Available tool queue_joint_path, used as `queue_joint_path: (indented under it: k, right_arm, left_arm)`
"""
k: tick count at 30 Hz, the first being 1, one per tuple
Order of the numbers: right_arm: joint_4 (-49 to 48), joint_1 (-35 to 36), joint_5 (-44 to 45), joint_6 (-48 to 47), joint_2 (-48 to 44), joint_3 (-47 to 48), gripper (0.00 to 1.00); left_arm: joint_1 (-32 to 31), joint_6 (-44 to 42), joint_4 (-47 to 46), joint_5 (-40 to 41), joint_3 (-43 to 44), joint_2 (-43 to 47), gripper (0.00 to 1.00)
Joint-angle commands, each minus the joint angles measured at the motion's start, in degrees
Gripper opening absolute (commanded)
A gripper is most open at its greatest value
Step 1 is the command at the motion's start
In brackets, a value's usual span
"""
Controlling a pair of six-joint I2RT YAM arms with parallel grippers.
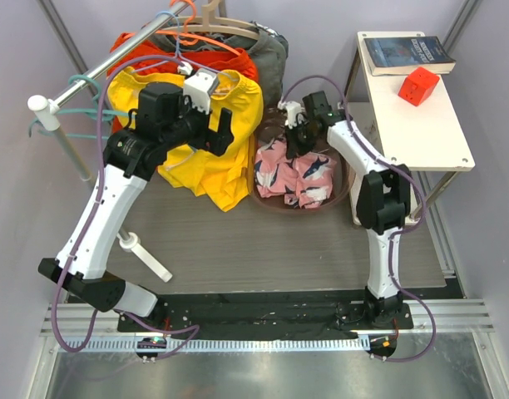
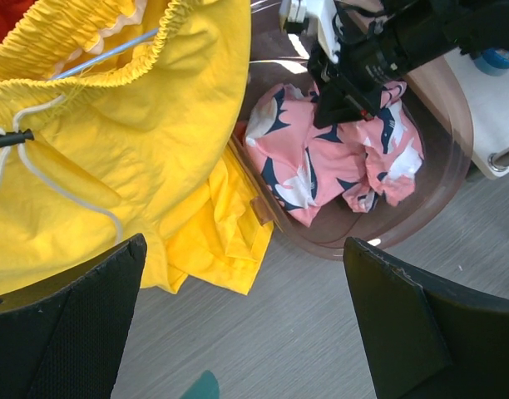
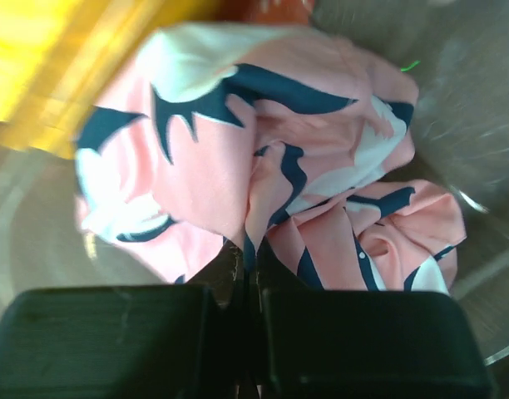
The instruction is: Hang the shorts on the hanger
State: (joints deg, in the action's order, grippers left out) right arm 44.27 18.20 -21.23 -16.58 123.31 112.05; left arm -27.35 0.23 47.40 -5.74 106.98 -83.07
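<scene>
The pink shorts (image 1: 296, 176) with navy and white shark shapes lie crumpled in a brown basket (image 1: 346, 184). They also show in the left wrist view (image 2: 321, 158) and the right wrist view (image 3: 238, 141). My right gripper (image 1: 298, 137) reaches down into the basket and is shut on a fold of the pink shorts (image 3: 253, 253). The teal hanger (image 1: 80, 83) hangs on the rail at the far left, partly behind yellow shorts. My left gripper (image 1: 217, 131) is open and empty over the yellow shorts' edge, its fingers (image 2: 404, 324) wide apart above the table.
Yellow drawstring shorts (image 1: 209, 158) hang beside the basket. An orange hanger (image 1: 206, 39) and a wooden hanger (image 1: 225, 27) are on the rail at the back. A white side table (image 1: 421, 133) at right holds a book (image 1: 408, 51) and a red block (image 1: 418, 86). A white rod (image 1: 146, 258) lies at front left.
</scene>
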Motion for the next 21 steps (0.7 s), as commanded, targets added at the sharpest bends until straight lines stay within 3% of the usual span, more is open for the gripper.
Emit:
queue_joint_path:
  k: [1, 13, 17, 21]
  right_arm:
    - [0.99, -0.35, -4.60, 3.47, -10.53, 7.56, 0.01]
    - [2.75, -0.18, -9.43, 4.45, -29.50, 11.35, 0.01]
    - [1.35, 0.61, -11.90, 2.87, -37.95, 5.91, 0.01]
    - [1.42, 3.50, -14.79, -4.48, -48.23, -3.83, 0.01]
  left_arm:
    - [0.20, 1.88, -1.52, -3.05, 1.30, 1.77, 1.00]
    - [0.19, 3.46, -3.72, -3.41, 6.04, 0.28, 1.00]
    - [0.19, 4.69, -5.38, -2.17, 5.88, 0.18, 1.00]
    - [0.19, 4.52, -6.00, -3.75, 5.43, 0.45, 1.00]
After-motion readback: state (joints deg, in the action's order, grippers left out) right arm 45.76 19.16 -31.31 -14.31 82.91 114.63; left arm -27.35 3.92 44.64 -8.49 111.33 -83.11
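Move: The pink shorts are already pinched in the right hand, their bulk about 5 cm back and 4 cm below it, in the brown basket centred almost directly underneath. The yellow shorts hang some 24 cm to its left, 4 cm back and 12 cm higher; the white side table stands about 28 cm to its right. From the left hand the pink shorts lie roughly 8 cm ahead, 17 cm right and 30 cm below. The right hand hoists the pinched shorts some 34 cm up from the basket, then also back 15; left rises 4. ##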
